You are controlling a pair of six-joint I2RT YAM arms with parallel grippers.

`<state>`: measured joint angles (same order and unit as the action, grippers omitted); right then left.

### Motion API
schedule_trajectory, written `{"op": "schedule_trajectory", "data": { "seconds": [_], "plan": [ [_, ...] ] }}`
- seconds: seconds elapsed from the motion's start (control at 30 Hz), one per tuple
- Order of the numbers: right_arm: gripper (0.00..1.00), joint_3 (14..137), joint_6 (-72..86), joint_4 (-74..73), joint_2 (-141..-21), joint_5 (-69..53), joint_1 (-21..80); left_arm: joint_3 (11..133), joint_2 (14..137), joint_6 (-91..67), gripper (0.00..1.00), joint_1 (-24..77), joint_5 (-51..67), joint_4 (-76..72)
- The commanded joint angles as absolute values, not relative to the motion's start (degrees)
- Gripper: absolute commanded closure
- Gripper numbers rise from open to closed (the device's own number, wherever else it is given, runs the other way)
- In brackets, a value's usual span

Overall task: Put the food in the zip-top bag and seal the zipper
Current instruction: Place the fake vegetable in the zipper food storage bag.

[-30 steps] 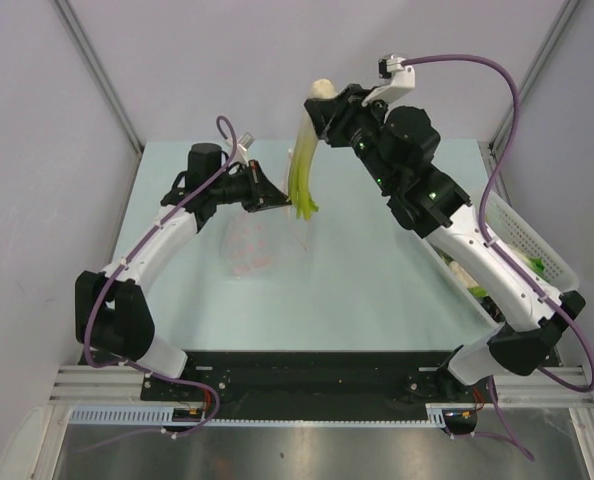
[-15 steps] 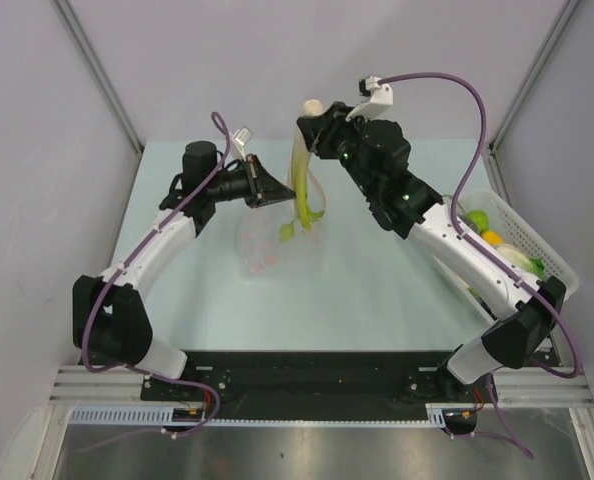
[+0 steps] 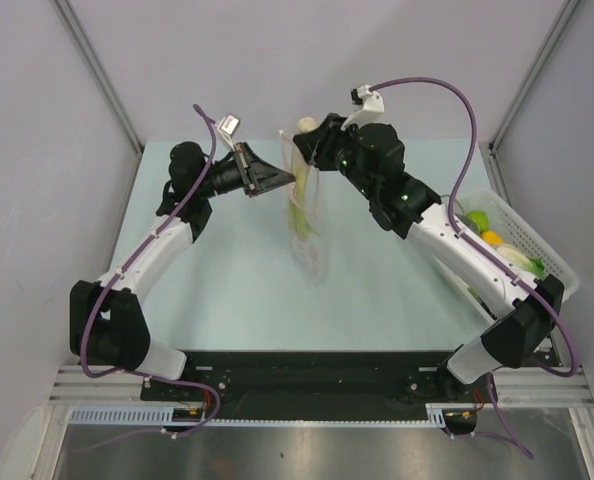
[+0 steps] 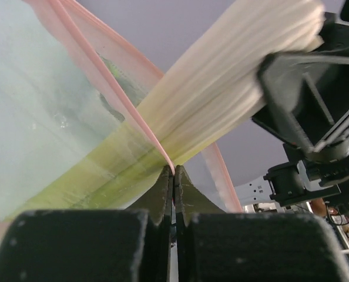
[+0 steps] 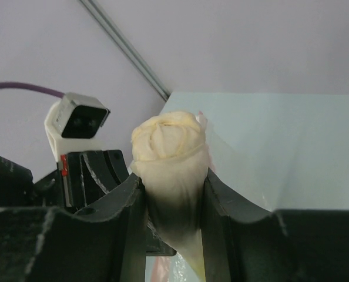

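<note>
My left gripper (image 3: 289, 181) is shut on the pink-red zipper strip (image 4: 127, 103) of the clear zip-top bag (image 3: 309, 240) and holds the bag hanging above the table. My right gripper (image 3: 306, 148) is shut on the white end of the leek (image 5: 171, 155). The leek's green end (image 3: 299, 212) is down inside the bag's open mouth, and its white top (image 3: 304, 124) sticks out above. In the left wrist view the leek (image 4: 221, 100) crosses between the two pink mouth edges, just past my shut left gripper (image 4: 174, 171). My right gripper (image 5: 173, 183) grips the leek from both sides.
A white latticed basket (image 3: 537, 240) at the table's right edge holds green and orange toy fruits (image 3: 482, 220) and a pale piece. The light table top (image 3: 217, 290) lies below the hanging bag. Grey walls stand close on both sides.
My left gripper has risen and lifted the bag off the table so it now hangs upright. My right gripper has lowered the leek, whose green end went into the bag.
</note>
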<state>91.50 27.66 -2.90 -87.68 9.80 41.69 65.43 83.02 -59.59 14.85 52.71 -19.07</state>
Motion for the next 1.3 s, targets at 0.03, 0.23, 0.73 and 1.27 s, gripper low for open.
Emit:
{"op": "schedule_trajectory", "data": {
  "seconds": [0.03, 0.23, 0.73, 1.27],
  "plan": [
    [1.00, 95.35, 26.46, -12.54, -89.73, -1.20, 40.87, 65.13, 80.51, -61.44, 1.00, 14.68, 53.96, -27.16],
    [1.00, 97.47, 21.10, -21.35, -93.16, -5.71, 39.55, 64.86, 79.63, -55.99, 1.00, 14.76, 53.61, -23.21],
    [0.86, 97.99, 14.50, -27.42, -98.61, -20.30, 38.58, 64.60, 77.78, -42.10, 1.00, 15.82, 53.17, -14.24],
    [0.11, 106.17, 8.17, -27.95, -93.35, -23.20, 34.37, 68.29, 75.94, -29.71, 1.00, 15.91, 52.56, -0.44]
  ]
}}
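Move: The leek, gripped near its white root, hangs from the right hand, its middle about 10 cm below, 2 cm back and 2 cm left. The bag's mouth lies roughly 7 cm beneath the right hand, 1 cm back and 2 cm left; its far corner stands 5 cm farther out and 3 cm farther left than the mouth's middle. From the left hand, pinching the near lip, the mouth's middle is about 2 cm ahead, 2 cm right, level. The leek, its green end already in the bag, is lowered root-last through the mouth by the right hand, which sinks about 16 cm, easing left and back, its fingers tipping down and swinging left some 25 degrees each. The fingers then open wide, letting go, and the empty hand rises about 4 cm. The left hand keeps the lip pinched, drawing back a few centimetres and slightly down while tilting. ##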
